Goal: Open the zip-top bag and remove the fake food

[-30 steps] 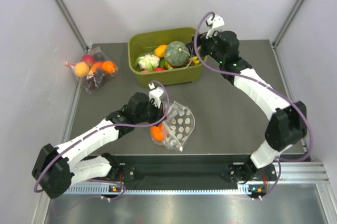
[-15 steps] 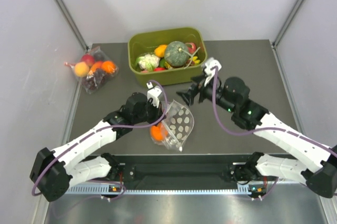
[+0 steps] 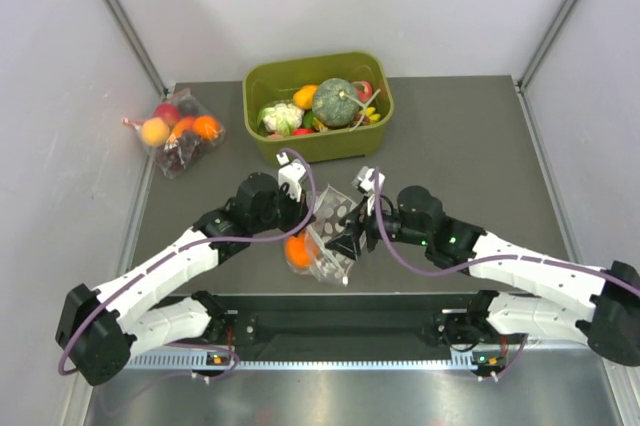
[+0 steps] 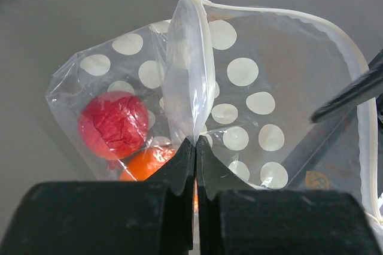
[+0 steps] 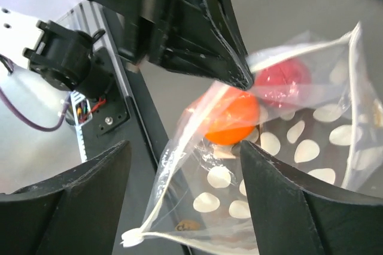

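The dotted zip-top bag (image 3: 338,236) hangs near the table's front edge, its mouth pulled apart. My left gripper (image 3: 310,214) is shut on one side of the rim (image 4: 190,75). Inside lie a red fruit (image 4: 114,124) and an orange fruit (image 4: 148,162). My right gripper (image 3: 348,236) stands open at the bag's right side. In the right wrist view the bag's other edge (image 5: 179,165) runs between its fingers (image 5: 281,195), untouched, with the orange fruit (image 5: 230,117) and red fruit (image 5: 281,81) just beyond. A dark green pumpkin (image 3: 336,101) sits in the green tub (image 3: 256,86).
The tub at the back also holds a white cauliflower (image 3: 282,116) and other toy produce. A smaller dotless bag of fruit (image 3: 180,133) lies at the left edge of the table. White walls close in both sides; the metal rail (image 3: 350,326) runs along the front.
My right arm swung from the tub down and left to the bag, and its open jaws now straddle the bag's free edge. The left gripper kept its hold in place.
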Robot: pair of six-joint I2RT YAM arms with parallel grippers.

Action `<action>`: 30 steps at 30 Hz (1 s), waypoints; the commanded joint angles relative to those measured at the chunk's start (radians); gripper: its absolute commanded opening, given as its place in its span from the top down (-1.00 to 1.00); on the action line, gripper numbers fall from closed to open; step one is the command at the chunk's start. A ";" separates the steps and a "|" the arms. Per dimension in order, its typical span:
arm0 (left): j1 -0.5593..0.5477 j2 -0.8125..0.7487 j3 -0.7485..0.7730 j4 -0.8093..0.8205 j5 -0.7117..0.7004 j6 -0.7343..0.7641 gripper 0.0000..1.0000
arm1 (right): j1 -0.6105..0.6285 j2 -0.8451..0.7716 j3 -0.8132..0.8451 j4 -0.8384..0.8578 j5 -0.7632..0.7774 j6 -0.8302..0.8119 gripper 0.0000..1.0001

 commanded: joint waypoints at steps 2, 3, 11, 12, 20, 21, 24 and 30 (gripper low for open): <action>0.004 -0.019 0.050 -0.005 0.014 -0.001 1.00 | 0.012 0.068 0.015 0.091 -0.011 0.056 -0.42; 0.004 -0.020 0.053 -0.007 0.017 0.000 1.00 | 0.010 0.091 0.018 0.089 0.020 0.066 -0.41; 0.004 -0.068 0.069 -0.031 0.132 0.006 1.00 | -0.014 0.168 0.044 0.013 0.213 0.111 -0.40; 0.004 -0.073 0.070 -0.022 0.170 0.008 1.00 | -0.014 0.183 0.043 0.002 0.239 0.107 -0.40; 0.003 -0.074 0.060 0.110 0.387 0.000 1.00 | -0.028 0.267 0.003 0.048 0.302 0.110 -0.39; 0.003 -0.073 0.055 0.134 0.404 -0.003 1.00 | -0.030 0.272 -0.003 0.060 0.295 0.116 -0.40; -0.008 -0.060 0.029 0.251 0.456 -0.020 1.00 | -0.039 0.292 -0.025 0.091 0.295 0.126 -0.40; -0.019 -0.037 0.046 0.196 0.286 0.006 0.37 | -0.109 0.281 -0.103 0.132 0.293 0.168 -0.39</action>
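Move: The bag's open mouth, with its left rim pinched in the left hand, centres about 4 cm left of the right hand, barely 1 cm ahead and some 12 cm below. Inside, the orange fruit is about 12 cm left, level fore-and-aft and 16 cm down, with the red one some 6 cm farther out beyond it. From the left hand the mouth lies about 6 cm right, 4 cm back and 8 cm lower. Down about 12 cm and forward some 6, drifting right at the end, the right hand sinks its still-open fingers into the bag's mouth, dipping the fingertips and turning clockwise about 20 degrees. Meanwhile the left hand, at first still pinching the rim, rises about 6 cm while pulling back and right, swings clockwise some 20 degrees, and only then starts to open its fingers. ##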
